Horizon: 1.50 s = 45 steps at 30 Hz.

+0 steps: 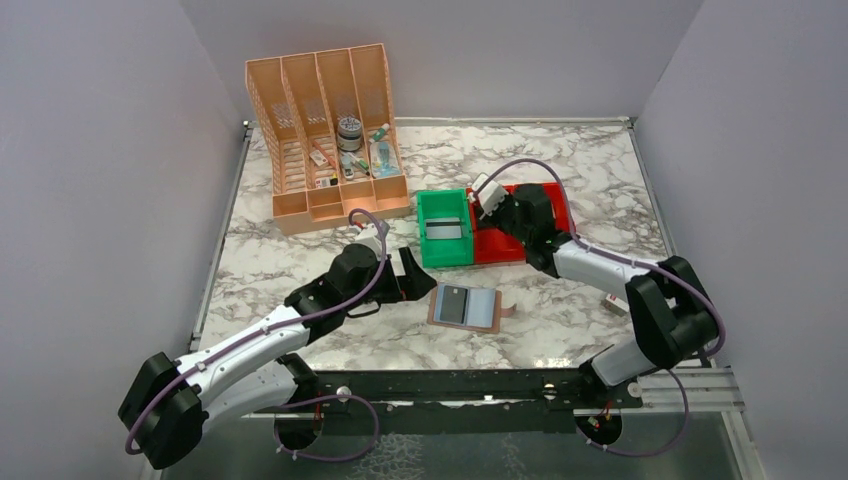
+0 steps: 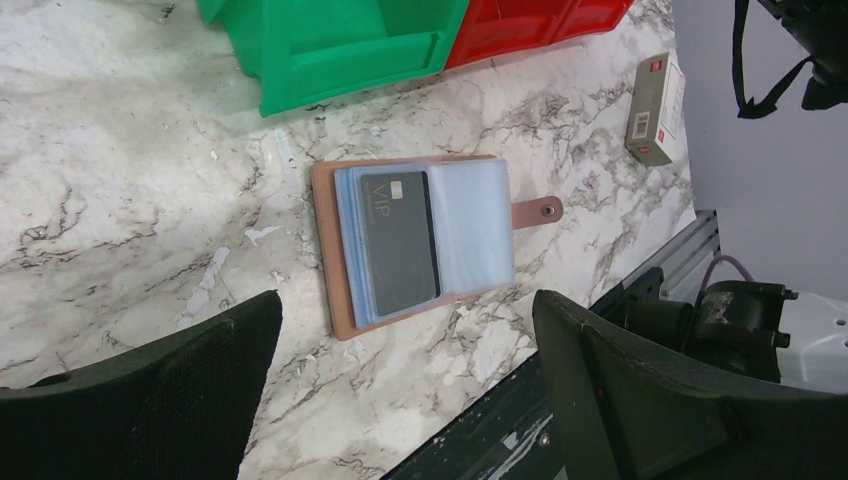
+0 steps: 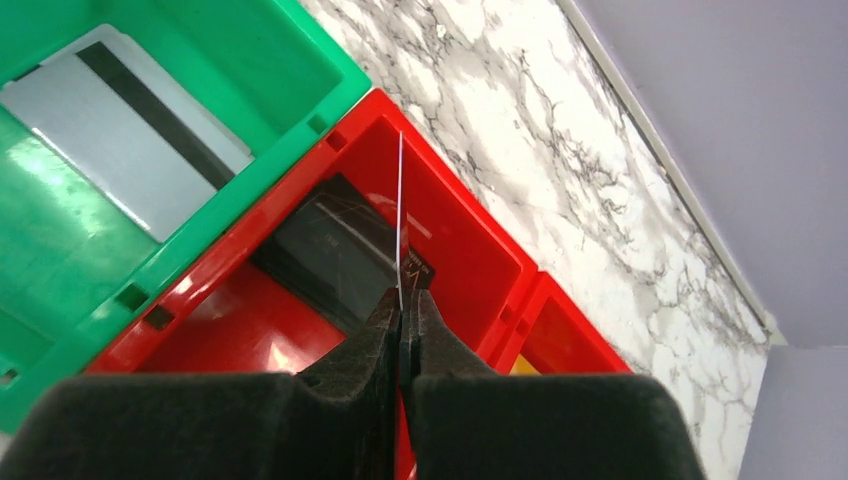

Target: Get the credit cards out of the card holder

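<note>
The card holder (image 1: 490, 318) lies open on the marble, brown rim (image 2: 323, 240) around blue-grey pockets, snap tab (image 2: 538, 211) pointing right. One dark credit card (image 2: 400, 240) marked VIP sits in its left pocket (image 1: 455, 303). My left gripper (image 1: 405, 280) hovers just left of the holder, open, nothing between its fingers (image 2: 405, 320). My right gripper (image 3: 402, 300) is shut on a thin credit card (image 3: 400, 220), seen edge-on, above the red bin (image 3: 470, 240). Another dark card (image 3: 335, 250) lies inside that bin. From above, the right gripper (image 1: 497, 212) hangs over the red bin (image 1: 555, 200).
A green bin (image 1: 443, 228) beside the red one holds a light grey card with a black stripe (image 3: 120, 150). A small white box with a red mark (image 2: 655, 110) lies right of the holder. An orange file organizer (image 1: 325, 130) with small items stands at the back left.
</note>
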Each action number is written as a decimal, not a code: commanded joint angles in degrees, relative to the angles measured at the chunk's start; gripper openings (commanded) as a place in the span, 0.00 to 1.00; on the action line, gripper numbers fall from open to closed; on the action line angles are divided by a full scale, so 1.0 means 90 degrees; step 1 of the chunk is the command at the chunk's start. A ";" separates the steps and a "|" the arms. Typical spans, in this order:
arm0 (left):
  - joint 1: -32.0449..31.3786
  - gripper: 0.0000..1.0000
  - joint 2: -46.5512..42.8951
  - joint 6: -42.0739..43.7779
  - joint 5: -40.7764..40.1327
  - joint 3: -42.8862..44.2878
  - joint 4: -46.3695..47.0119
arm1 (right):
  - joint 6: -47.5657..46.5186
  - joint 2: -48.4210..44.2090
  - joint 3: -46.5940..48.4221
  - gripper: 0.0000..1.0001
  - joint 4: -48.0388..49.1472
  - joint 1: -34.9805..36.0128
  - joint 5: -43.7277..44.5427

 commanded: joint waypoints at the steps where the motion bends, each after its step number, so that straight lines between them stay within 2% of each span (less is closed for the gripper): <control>1: 0.0029 0.99 -0.0041 0.0048 -0.0144 -0.0058 -0.0019 | -0.0400 0.0466 0.0490 0.01 -0.0106 -0.0004 0.0394; 12: 0.0029 0.99 -0.0054 0.0024 -0.0205 -0.0004 -0.0135 | -0.1121 0.1120 0.0520 0.01 0.0176 -0.0002 0.0621; 23: 0.0029 0.99 -0.0092 0.0041 -0.0227 0.0026 -0.0228 | -0.1464 0.1632 0.0848 0.01 -0.0166 -0.0003 0.0044; 28: 0.0029 0.99 -0.0132 0.0019 -0.0199 0.0014 -0.0222 | -0.1463 0.1695 0.0901 0.06 -0.0497 -0.0002 -0.0173; 31: 0.0029 0.99 -0.0119 0.0028 -0.0201 0.0010 -0.0240 | -0.1399 0.1679 0.0954 0.17 -0.0652 -0.0002 -0.0159; 45: 0.0029 0.99 0.0156 0.0087 -0.0039 0.0198 -0.0259 | -0.0967 0.1431 0.1003 0.26 -0.0598 -0.0002 -0.0106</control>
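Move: My right hand, pinching a black card by its edge, has the black card already lying in the middle red compartment about 4 cm ahead, 2 cm left and 10 cm below. The silver cards in the green bin are roughly 1 cm ahead and 13 cm left; the gold card is some 5 cm ahead and 9 cm right. The open card holder is about 16 cm back and 7 cm left. From my left hand, the lying card is some 17 cm ahead, 15 cm right. I lower the held black card about 7 cm into the middle red compartment with my right hand, reaching nearly 3 cm forward on the way down and rolling it some 15 degrees, left side down. Low in the bin I ease back about a centimetre, part the fingers to a quarter open and let go of the card. ##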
